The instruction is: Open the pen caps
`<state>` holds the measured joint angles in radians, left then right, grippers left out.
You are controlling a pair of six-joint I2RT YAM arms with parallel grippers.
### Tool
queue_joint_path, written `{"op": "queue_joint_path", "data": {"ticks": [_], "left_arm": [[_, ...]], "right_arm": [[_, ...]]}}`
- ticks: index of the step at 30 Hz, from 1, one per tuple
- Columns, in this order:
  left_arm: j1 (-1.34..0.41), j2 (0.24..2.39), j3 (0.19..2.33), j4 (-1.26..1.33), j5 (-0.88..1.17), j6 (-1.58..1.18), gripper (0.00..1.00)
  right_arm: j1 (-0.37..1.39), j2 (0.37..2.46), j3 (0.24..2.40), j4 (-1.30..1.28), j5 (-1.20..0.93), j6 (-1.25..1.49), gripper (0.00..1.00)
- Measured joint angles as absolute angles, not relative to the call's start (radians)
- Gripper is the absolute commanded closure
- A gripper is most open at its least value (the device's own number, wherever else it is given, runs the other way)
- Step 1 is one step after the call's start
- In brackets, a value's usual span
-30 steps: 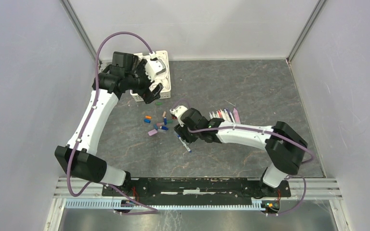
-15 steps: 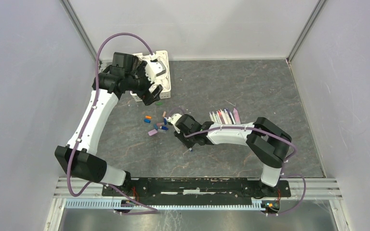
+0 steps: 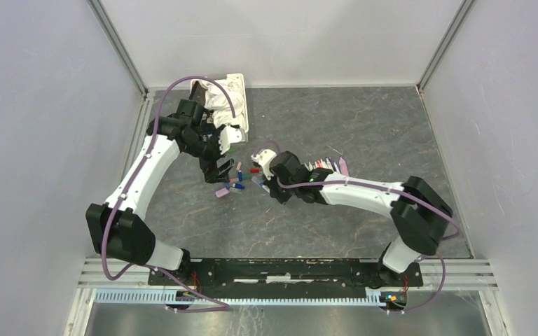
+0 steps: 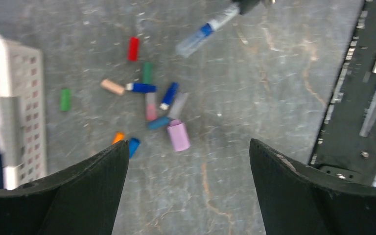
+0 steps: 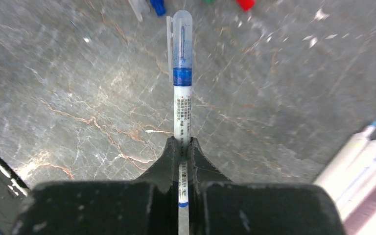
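Observation:
Several loose pen caps [image 4: 150, 106] in red, green, blue, pink and orange lie scattered on the grey table, seen as a small cluster [image 3: 230, 183] in the top view. My left gripper [image 4: 187, 143] hangs open above them with nothing between its fingers [image 3: 223, 168]. Right of the cluster, my right gripper [image 5: 182, 142] is shut on the white barrel of a blue pen [image 5: 181, 112]. The pen's clear cap [image 5: 181, 44] is on and points away from the fingers. In the left wrist view this pen [image 4: 205, 30] sticks out at the top.
A white slotted basket [image 3: 242, 119] with white cloth [image 3: 217, 94] stands at the back left, close to the left arm. A row of pens [image 3: 326, 166] lies just right of the right wrist. The black base rail [image 4: 362, 98] runs along the near edge.
My right gripper has closed on the blue pen and lifted it. The left arm has swung from the basket down over the cap cluster.

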<state>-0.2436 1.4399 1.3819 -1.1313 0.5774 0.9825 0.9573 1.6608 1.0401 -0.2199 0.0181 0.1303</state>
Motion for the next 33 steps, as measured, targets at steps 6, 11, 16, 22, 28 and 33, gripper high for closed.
{"op": "queue_joint_path", "data": {"ticks": [6, 11, 16, 22, 28, 33], "left_arm": [[-0.262, 1.441, 1.362, -1.191, 0.725, 1.021, 0.09], [-0.271, 1.478, 1.374, -1.204, 0.811, 1.02, 0.1], [-0.271, 1.522, 1.398, -1.222, 0.845, 1.02, 0.11], [-0.273, 1.556, 1.428, -1.274, 0.888, 1.021, 0.13], [-0.274, 1.594, 1.477, -1.374, 0.93, 1.062, 0.21], [-0.301, 1.597, 1.479, -1.424, 0.943, 1.093, 0.31]], "right_arm": [[0.967, 1.532, 1.043, -0.22, 0.057, 0.06, 1.0], [1.022, 1.511, 1.062, -0.242, 0.151, -0.015, 1.0], [1.101, 1.501, 1.081, -0.27, 0.265, -0.088, 1.0], [1.219, 1.457, 1.09, -0.272, 0.424, -0.173, 1.0], [1.311, 1.451, 1.13, -0.28, 0.532, -0.244, 1.0], [1.353, 1.465, 1.195, -0.304, 0.601, -0.295, 1.0]]}}
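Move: The capped pen is already pinched in the right hand. Its blue cap lies about 4 cm ahead and 4 cm left of that hand, 1 cm above it; the open left gripper is some 6 cm ahead, 13 cm left and 13 cm higher. From the left hand, the cap is about 2 cm back, 9 cm right and 13 cm below. On the table 18 cm under the left hand lie a red cap 8 cm right, level with it, and a pink cap 6 cm back, 2 cm left. Up goes the right hand with the pen still pinched, about 15 cm, at first straight, then easing back and a little left while it tilts some 40 degrees, swinging its fingers up and the cap end towards the left gripper. The left hand comes back and right about 6 cm each to meet the cap, tilting some 25 degrees, its fingers starting to close but still wide. ##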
